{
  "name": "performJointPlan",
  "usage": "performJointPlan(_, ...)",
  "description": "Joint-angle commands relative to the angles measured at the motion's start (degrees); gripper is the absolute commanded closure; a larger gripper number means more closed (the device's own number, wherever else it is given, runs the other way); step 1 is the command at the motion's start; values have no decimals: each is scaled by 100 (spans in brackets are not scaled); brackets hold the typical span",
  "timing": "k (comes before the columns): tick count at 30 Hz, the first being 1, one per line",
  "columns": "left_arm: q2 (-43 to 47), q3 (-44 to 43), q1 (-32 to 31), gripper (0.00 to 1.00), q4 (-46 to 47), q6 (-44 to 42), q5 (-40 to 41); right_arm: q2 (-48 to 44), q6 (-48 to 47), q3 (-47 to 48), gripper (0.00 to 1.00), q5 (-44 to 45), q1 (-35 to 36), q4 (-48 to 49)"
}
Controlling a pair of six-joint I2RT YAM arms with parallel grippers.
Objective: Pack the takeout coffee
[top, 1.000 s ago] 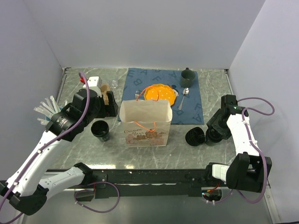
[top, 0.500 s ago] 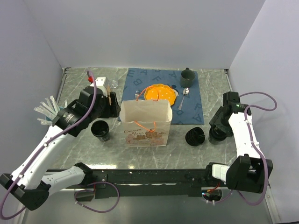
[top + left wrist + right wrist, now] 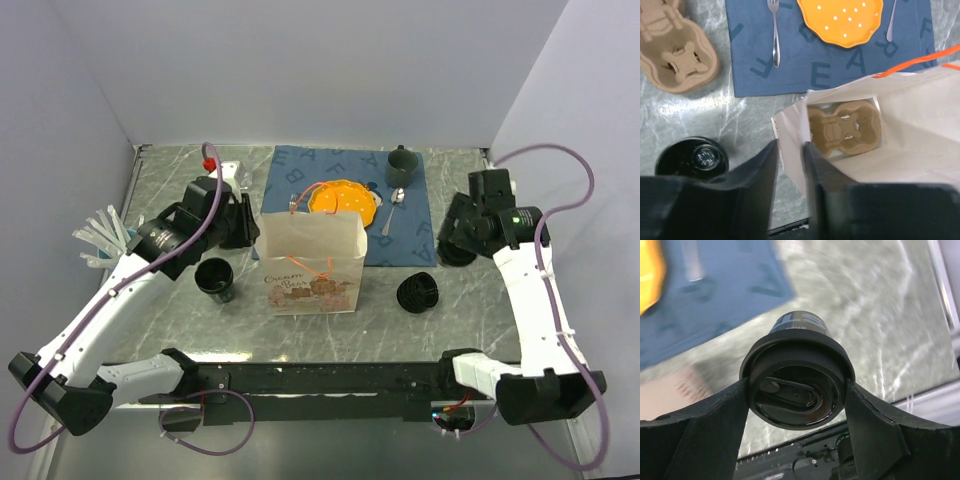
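The takeout coffee (image 3: pixel 456 250), a black cup with a lid on, hangs above the table at the right, and my right gripper (image 3: pixel 462 235) is shut on it. In the right wrist view both fingers press the sides of the coffee's lid (image 3: pixel 795 395), with the right gripper (image 3: pixel 796 384) round it. The white paper bag (image 3: pixel 310 270) stands open in the middle. My left gripper (image 3: pixel 790 147) straddles the bag's left wall (image 3: pixel 790 125), its jaws narrowed with a gap still showing. A brown cup carrier (image 3: pixel 845 127) lies inside the bag.
An open black cup (image 3: pixel 215 278) stands left of the bag; a loose ribbed black lid (image 3: pixel 418 292) lies to its right. Behind are a blue mat (image 3: pixel 410 235) with an orange plate (image 3: pixel 345 197), spoon (image 3: pixel 397 205), fork (image 3: pixel 774 30) and green mug (image 3: pixel 401 165). Another carrier (image 3: pixel 675 50) and a cup of straws (image 3: pixel 100 235) sit left.
My right gripper has lifted the coffee off the table by its lid and carried it back. My left gripper moved right to the bag's left wall and its jaws narrowed.
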State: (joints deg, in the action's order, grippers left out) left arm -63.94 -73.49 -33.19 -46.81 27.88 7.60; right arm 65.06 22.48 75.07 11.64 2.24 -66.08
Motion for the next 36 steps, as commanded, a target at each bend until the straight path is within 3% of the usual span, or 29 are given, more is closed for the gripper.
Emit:
performJointPlan(1, -39, -288, 14, 73, 154, -115, -249, -90, -130, 1078, 46, 172, 987, -299)
performJointPlan(5, -83, -262, 14, 86, 207, -230, -452, -19, -393, 2246, 47, -73, 1779, -423)
performJointPlan(9, -101, -280, 14, 99, 286, -309, -707, -19, -657, 2811, 48, -1459, 2253, -107)
performJointPlan(20, 180, -60, 14, 99, 726, -652, -1700, 243, -1043, 3171, 49, -1884, 3783, 808)
performJointPlan(29, 251, -25, 14, 94, 559, -555, -1551, 780, -1254, 3532, 48, -848, 5241, 359)
performJointPlan(33, 189, -60, 14, 93, 453, -626, -1375, 973, -1465, 3541, 48, -505, 5506, 421)
performJointPlan(36, 128, -112, 14, 94, 392, -687, -1252, 1298, -1650, 4102, 48, -180, 5716, 202)
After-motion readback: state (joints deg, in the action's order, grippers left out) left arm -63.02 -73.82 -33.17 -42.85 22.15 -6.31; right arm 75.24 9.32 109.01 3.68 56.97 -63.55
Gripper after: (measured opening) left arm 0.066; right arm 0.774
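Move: The lidded cup already held in the right hand is bound for the paper bag's mouth, some 35 cm to the left, about 4 cm back and roughly level in height. A cup carrier lies about 23 cm below the mouth, in the bag's bottom. From this hand the stack of lids is about 8 cm left, 4 cm back and 20 cm down. The bag's left rim sits right at the left fingertips; the black cup stands about 10 cm left of them, level fore-and-aft, 21 cm down. The lidded cup, kept in the right hand's grip, is swung some 27 cm left towards and over the bag's mouth, rising nearly 20 cm before easing slightly down and drawing back about 7 cm, the wrist turning roughly 70 degrees counter-clockwise. The bag's left rim is pinched as the left fingers shut; that hand then shifts about 4 cm right and a little up and back, turning slightly clockwise. ##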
